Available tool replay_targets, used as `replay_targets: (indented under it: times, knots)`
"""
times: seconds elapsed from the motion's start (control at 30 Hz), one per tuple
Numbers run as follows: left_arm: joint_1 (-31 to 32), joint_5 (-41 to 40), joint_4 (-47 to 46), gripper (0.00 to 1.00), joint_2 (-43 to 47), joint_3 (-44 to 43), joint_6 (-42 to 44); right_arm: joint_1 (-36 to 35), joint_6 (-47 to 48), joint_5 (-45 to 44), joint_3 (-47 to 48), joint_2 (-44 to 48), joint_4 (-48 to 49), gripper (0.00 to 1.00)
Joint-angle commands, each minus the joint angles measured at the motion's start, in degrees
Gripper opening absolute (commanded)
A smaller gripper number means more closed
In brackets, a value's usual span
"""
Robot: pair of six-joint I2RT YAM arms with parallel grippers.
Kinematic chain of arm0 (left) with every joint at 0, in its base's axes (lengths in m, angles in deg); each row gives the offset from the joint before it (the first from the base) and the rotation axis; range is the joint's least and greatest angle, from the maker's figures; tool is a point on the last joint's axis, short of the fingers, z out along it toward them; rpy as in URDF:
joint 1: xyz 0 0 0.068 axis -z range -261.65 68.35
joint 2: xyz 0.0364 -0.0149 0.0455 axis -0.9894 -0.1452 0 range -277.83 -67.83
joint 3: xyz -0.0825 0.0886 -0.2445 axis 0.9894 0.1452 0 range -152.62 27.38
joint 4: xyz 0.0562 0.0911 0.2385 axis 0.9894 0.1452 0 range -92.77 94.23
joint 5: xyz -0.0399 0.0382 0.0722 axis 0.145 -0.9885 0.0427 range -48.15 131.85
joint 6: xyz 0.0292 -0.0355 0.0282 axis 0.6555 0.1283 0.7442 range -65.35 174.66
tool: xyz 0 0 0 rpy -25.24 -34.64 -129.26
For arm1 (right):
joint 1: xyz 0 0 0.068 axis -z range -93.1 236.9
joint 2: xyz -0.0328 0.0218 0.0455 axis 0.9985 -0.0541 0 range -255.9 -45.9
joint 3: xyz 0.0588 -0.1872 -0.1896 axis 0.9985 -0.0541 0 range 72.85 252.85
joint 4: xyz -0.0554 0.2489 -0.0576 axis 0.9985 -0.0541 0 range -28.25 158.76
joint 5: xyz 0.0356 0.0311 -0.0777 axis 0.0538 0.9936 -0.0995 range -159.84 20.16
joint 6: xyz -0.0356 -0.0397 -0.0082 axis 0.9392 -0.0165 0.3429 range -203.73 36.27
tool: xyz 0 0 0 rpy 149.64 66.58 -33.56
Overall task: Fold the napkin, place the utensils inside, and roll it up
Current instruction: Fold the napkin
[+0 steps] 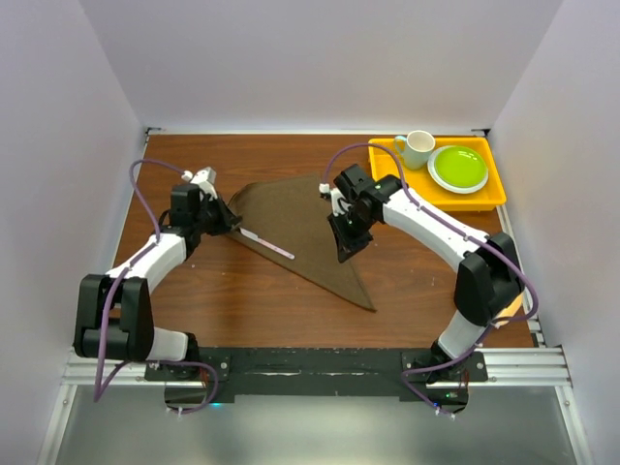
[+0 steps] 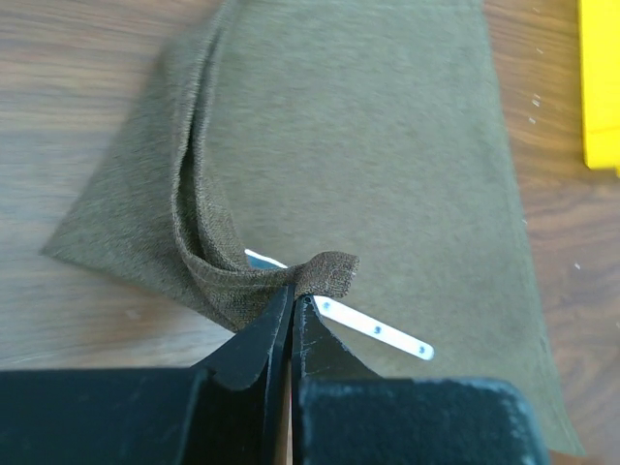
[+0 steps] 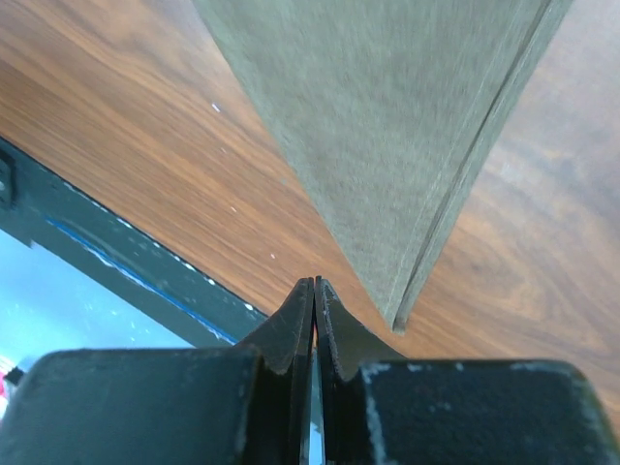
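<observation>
The dark brown napkin (image 1: 305, 228) lies folded into a long triangle on the wooden table, its point toward the front right. The slim silver knife (image 1: 267, 243) rests on its left part. My left gripper (image 1: 231, 221) is shut on a raised fold of the napkin's left edge (image 2: 325, 271), which hides part of the knife (image 2: 380, 332) in the left wrist view. My right gripper (image 1: 346, 250) hovers over the napkin's right side, shut with nothing between its fingers. In the right wrist view the gripper (image 3: 315, 283) sits just left of the napkin's two-layered tip (image 3: 399, 315).
A yellow tray (image 1: 494, 197) at the back right holds a white mug (image 1: 417, 147) and a green plate (image 1: 458, 168); its edge shows in the left wrist view (image 2: 601, 87). The table's black front rail (image 3: 97, 242) lies near the right gripper.
</observation>
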Motion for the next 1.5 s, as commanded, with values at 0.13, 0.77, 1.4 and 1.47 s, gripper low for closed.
replay_targets:
  times: [0.13, 0.77, 1.4, 1.47]
  knots:
    - [5.49, 1.95, -3.75, 0.06, -3.17, -4.42, -1.59, 0.02, -1.92, 2.07, -6.54, 3.83, 1.78, 0.04]
    - [13.41, 0.37, 3.89, 0.09, -11.09, -9.53, 0.16, 0.54, 0.19, 1.98, -9.26, 4.35, 2.74, 0.04]
    - [12.54, 7.58, 2.32, 0.68, -0.65, -4.52, 2.27, 0.81, -1.47, 8.30, -4.19, -2.49, 4.50, 0.03]
    - [11.57, 7.49, 2.05, 0.66, 3.30, -4.43, 0.08, 0.72, -3.23, 10.41, -2.77, -2.85, 5.29, 0.04]
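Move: Just right of the left hand, which already pinches the napkin's lifted left corner, lies the knife; its middle is about 7 cm to the right, 1 cm ahead and 8 cm below. The knife's handle end is some 17 cm right and 5 cm back. The napkin's far-left fold is roughly 18 cm ahead and 4 cm right. From the closed, empty right hand, the knife is about 13 cm ahead, 27 cm left and 12 cm down. Carrying the pinched corner about 9 cm to the right over the knife, the left hand then sinks to some 4 cm below its start and eases back, turning clockwise and tipping its fingers slightly down. It opens late to let go of the cloth, lifting a little. The shut right hand moves about 3 cm back and 4 cm down near the napkin's near corner. ##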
